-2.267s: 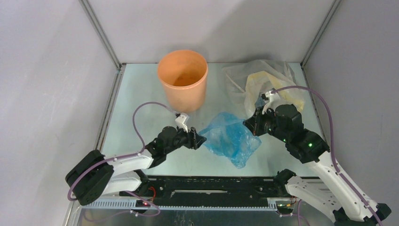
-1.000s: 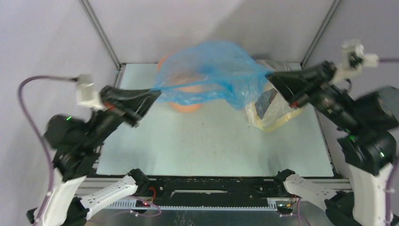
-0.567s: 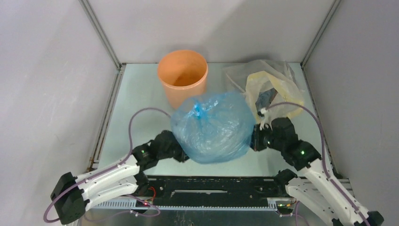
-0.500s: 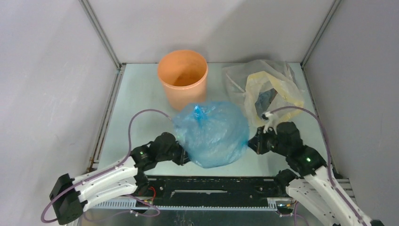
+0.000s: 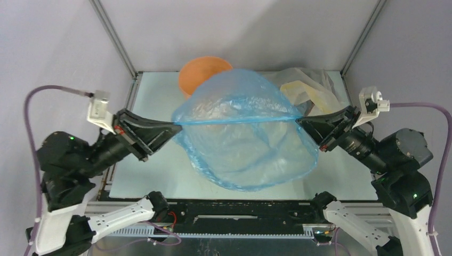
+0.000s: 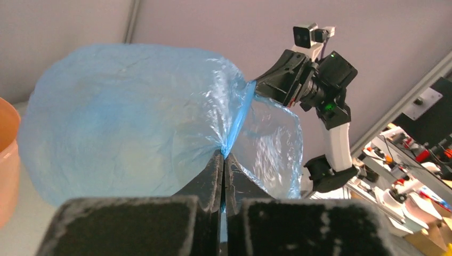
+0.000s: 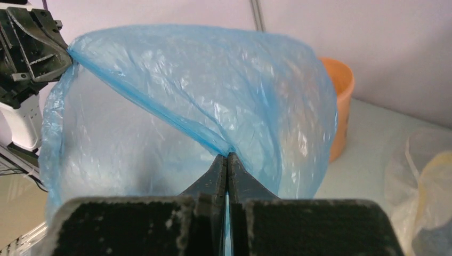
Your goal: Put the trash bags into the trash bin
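Observation:
A light-blue translucent trash bag (image 5: 245, 138) hangs in the air, puffed open and stretched between both grippers. My left gripper (image 5: 176, 127) is shut on the bag's left rim; in the left wrist view (image 6: 223, 154) the film is pinched between the fingertips. My right gripper (image 5: 299, 121) is shut on the bag's right rim, as the right wrist view (image 7: 227, 156) shows. The orange-tan trash bin (image 5: 198, 70) stands at the back of the table, partly hidden behind the bag. It also shows in the right wrist view (image 7: 341, 106) and at the left wrist view's edge (image 6: 6, 160).
A larger yellowish-clear plastic bag (image 5: 314, 90) lies at the back right of the table, beside the bin. Grey walls and metal frame posts (image 5: 114, 40) enclose the table on three sides.
Half a second ago both grippers held the bag low near the table's front. Both arms have since risen and spread apart, lifting the bag and pulling its mouth wide.

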Controlling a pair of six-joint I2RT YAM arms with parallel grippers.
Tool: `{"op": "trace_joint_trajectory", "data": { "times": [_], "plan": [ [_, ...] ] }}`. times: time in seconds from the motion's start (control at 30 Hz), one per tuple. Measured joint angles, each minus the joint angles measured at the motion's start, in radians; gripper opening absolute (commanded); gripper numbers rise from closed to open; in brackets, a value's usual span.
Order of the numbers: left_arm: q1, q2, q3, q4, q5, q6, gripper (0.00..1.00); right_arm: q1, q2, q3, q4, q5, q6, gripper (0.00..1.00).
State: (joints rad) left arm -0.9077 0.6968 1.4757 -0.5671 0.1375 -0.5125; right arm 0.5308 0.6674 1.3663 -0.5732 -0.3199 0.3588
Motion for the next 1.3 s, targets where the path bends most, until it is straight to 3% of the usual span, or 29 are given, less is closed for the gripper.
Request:
{"op": "trace_joint_trajectory", "data": {
  "times": [0.27, 0.6, 0.93, 1.13, 1.3],
  "plan": [
    [0.038, 0.193, 0.242, -0.132, -0.083, 0.032, 0.0, 0.003, 0.141, 0.083, 0.093, 0.005, -0.008, 0.0],
    [0.315, 0.342, 0.324, -0.182, -0.076, 0.086, 0.0, 0.003, 0.326, 0.096, 0.37, 0.0, 0.025, 0.0],
    [0.537, 0.423, 0.371, -0.128, 0.033, 0.074, 0.0, 0.014, 0.625, 0.183, 0.5, -0.029, 0.061, 0.0],
    [0.709, 0.514, 0.401, -0.056, 0.168, 0.015, 0.0, 0.015, 0.782, 0.316, 0.52, -0.037, 0.063, 0.0],
    [0.778, 0.576, 0.402, 0.014, 0.267, -0.04, 0.0, 0.012, 0.864, 0.445, 0.527, -0.035, 0.063, 0.0]
  ]
}}
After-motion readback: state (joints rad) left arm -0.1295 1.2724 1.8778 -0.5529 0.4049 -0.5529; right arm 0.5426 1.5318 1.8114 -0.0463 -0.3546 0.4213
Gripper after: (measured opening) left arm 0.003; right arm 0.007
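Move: Both hands still pinch the blue bag's rim. The trash bin's middle lies about 40 cm ahead of the left hand and 4 cm to its right, some 40 cm below it. From the right hand, the bin is roughly 35 cm ahead, 22 cm left and 36 cm below. The white bag stands some 33 cm ahead of the right hand and 18 cm to its right, about 38 cm below. Both hands keep their pinch, carrying the blue bag about 23 cm forward towards the bin, the right also leftward. ##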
